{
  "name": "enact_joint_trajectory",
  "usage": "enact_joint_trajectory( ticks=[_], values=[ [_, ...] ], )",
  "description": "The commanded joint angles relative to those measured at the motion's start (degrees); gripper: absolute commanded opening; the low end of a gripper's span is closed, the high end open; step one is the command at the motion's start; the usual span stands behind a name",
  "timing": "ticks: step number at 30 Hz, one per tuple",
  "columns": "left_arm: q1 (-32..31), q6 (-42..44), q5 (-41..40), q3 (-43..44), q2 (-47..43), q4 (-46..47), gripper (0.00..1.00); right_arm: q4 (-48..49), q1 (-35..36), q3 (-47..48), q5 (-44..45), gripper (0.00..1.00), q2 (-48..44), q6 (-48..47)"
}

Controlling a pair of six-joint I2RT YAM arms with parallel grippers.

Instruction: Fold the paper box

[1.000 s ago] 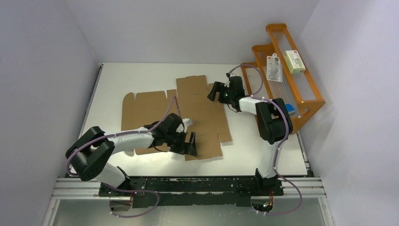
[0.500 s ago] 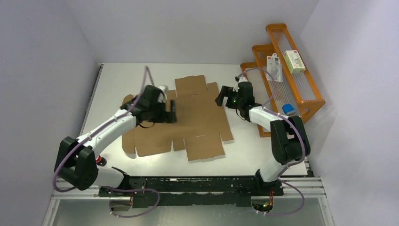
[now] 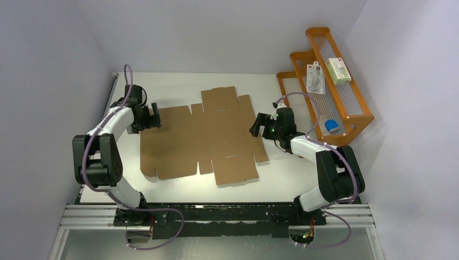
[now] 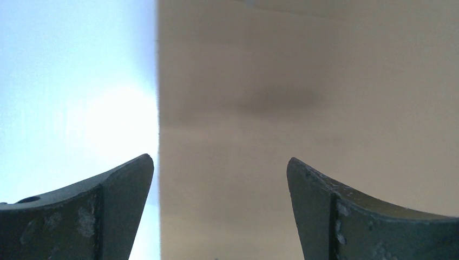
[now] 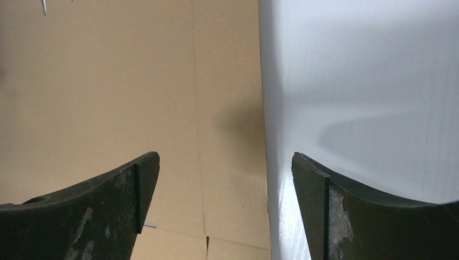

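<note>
The paper box (image 3: pixel 203 138) is a flat brown die-cut cardboard sheet lying unfolded on the white table (image 3: pixel 173 86). My left gripper (image 3: pixel 153 118) is open at the sheet's far left corner. In the left wrist view its jaws (image 4: pixel 222 162) straddle the cardboard (image 4: pixel 303 81) edge, with bare table (image 4: pixel 70 81) to the left. My right gripper (image 3: pixel 257 126) is open at the sheet's right edge. The right wrist view shows cardboard (image 5: pixel 108 81) on the left, table (image 5: pixel 368 65) on the right, and that gripper (image 5: pixel 224 160) over the edge. Neither gripper holds anything.
An orange wire-fronted rack (image 3: pixel 346 116) stands at the table's right side, close behind my right arm. It carries small white packages (image 3: pixel 315 77) (image 3: pixel 339 70) and a blue item (image 3: pixel 332 125). Grey walls close in the left, back and right.
My left arm swung from the sheet's near middle to its far left corner. My right gripper came back from the far flap to the right edge. The sheet shifted slightly.
</note>
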Motion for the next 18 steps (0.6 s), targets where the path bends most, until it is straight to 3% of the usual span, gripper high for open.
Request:
enact_joint_trajectory(
  ticks=[1, 8, 18],
  values=[
    [3.73, 1.75, -3.02, 1.89, 4.67, 0.54, 0.98, 1.83, -0.13, -1.42, 0.67, 0.97, -0.71, 1.25],
    [6.52, 2.1, 2.4, 1.04, 8.46, 1.25, 0.98, 2.48, 0.41, 1.49, 0.85, 0.96, 3.17, 1.3],
    [6.47, -0.68, 10.98, -8.51, 3.24, 3.53, 0.98, 2.82, 2.09, 8.4, 1.63, 0.95, 11.69, 0.84]
  ],
)
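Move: The left flap's outer edge runs fore and aft beside the left hand; its middle is about 4 cm left, 8 cm back and 6 cm below. From that hand, the small far tab lies roughly 15 cm right and 4 cm ahead. The right flap's outer edge is centred some 2 cm right of the right hand, 1 cm back and 5 cm below; the far end flap is 14 cm left, 10 cm ahead, the near end flap 8 cm left, 16 cm back. To the left flap's outer edge the left hand drops about 5.5 cm, first swinging some 4 cm left, then, once low, drawing back and right about 2 cm each. Its open fingers tip slightly downward and end close over the edge, contact not clear. Above the opposite edge the right hand, also open, sinks about 2.5 cm and eases forward. ##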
